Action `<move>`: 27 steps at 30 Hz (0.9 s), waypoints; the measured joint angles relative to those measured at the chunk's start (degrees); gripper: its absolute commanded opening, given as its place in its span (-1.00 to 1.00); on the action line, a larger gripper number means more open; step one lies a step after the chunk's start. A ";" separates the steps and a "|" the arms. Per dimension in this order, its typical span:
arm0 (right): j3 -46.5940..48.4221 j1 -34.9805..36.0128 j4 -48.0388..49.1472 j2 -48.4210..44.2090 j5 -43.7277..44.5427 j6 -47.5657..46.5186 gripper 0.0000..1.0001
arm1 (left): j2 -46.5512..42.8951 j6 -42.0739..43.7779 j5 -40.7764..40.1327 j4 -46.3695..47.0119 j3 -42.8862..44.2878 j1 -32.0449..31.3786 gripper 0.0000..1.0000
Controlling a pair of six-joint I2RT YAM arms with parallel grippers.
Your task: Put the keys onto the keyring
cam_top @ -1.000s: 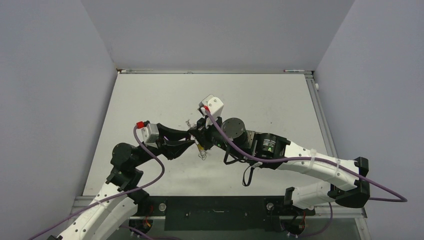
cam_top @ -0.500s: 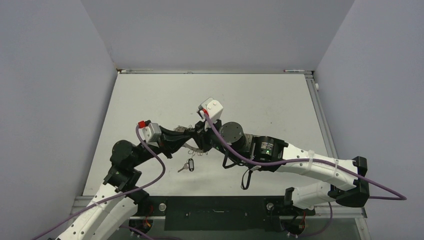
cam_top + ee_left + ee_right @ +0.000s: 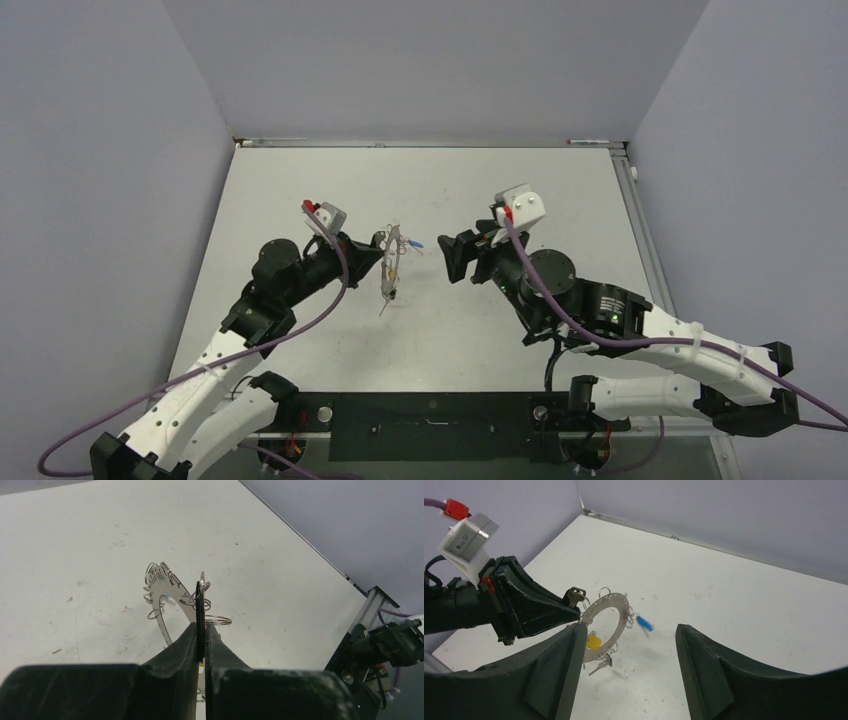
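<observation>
The keyring point(image 3: 390, 268) hangs upright above the table, pinched at its rim by my shut left gripper point(image 3: 377, 258). In the left wrist view the fingers point(image 3: 187, 640) are pressed together on its edge, and the ring's band point(image 3: 161, 615) with wire loops curves away beyond them. The right wrist view shows the keyring point(image 3: 608, 600) face on. On it hang keys with a yellow tag point(image 3: 594, 641), a blue tag point(image 3: 644, 623) and a dark tag point(image 3: 602, 664), plus one key point(image 3: 574, 596) by the left gripper point(image 3: 574, 616). My right gripper point(image 3: 629, 630) stands open and apart, right of the ring point(image 3: 447, 258).
The white table point(image 3: 520, 190) is walled at the back and both sides, with a metal rail point(image 3: 630, 200) along its right edge. The right arm's body point(image 3: 590, 305) lies across the near right. The arm bases point(image 3: 430, 415) sit at the front edge.
The right gripper has opened, let go and drawn back to the right. The left gripper has shut on the keyring and carried it down and away from the front, holding it upright.
</observation>
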 measured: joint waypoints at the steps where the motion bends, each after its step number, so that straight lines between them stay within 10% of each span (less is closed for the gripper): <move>1: -0.44 0.00 0.33 -1.40 1.25 -0.09 0.34 | 1.81 -1.18 -1.27 -0.52 1.14 -0.11 -1.00; 20: -3.89 -0.72 -0.87 -10.32 11.65 1.49 0.32 | 38.71 -4.33 -7.58 3.63 32.35 -8.41 -1.00; 27: -5.86 -0.76 -1.49 -15.10 12.37 2.54 0.32 | 30.69 -5.35 -9.55 9.25 18.16 -11.04 -1.00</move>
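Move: The left hand already grips the keyring near its rim; the ring's middle hangs roughly 3 cm to the right, 2 cm ahead and 5 cm below that hand's finger point. The blue tag lies about 5 cm ahead and 7 cm right of the hand, and the yellow tag some 3 cm right, level fore and aft, 7 cm below. From the empty right hand, the keyring's middle is about 8 cm ahead, 15 cm left and 14 cm lower. Keeping its closed pinch on the keyring's rim, the left hand sweeps it quickly forward about 10 cm, then some 12 cm right while rising nearly 5, and finally whips back and down about 4 cm. The right hand, empty and still open, shifts about 10 cm right, lifting slightly, turning clockwise and rolling its left side up. ##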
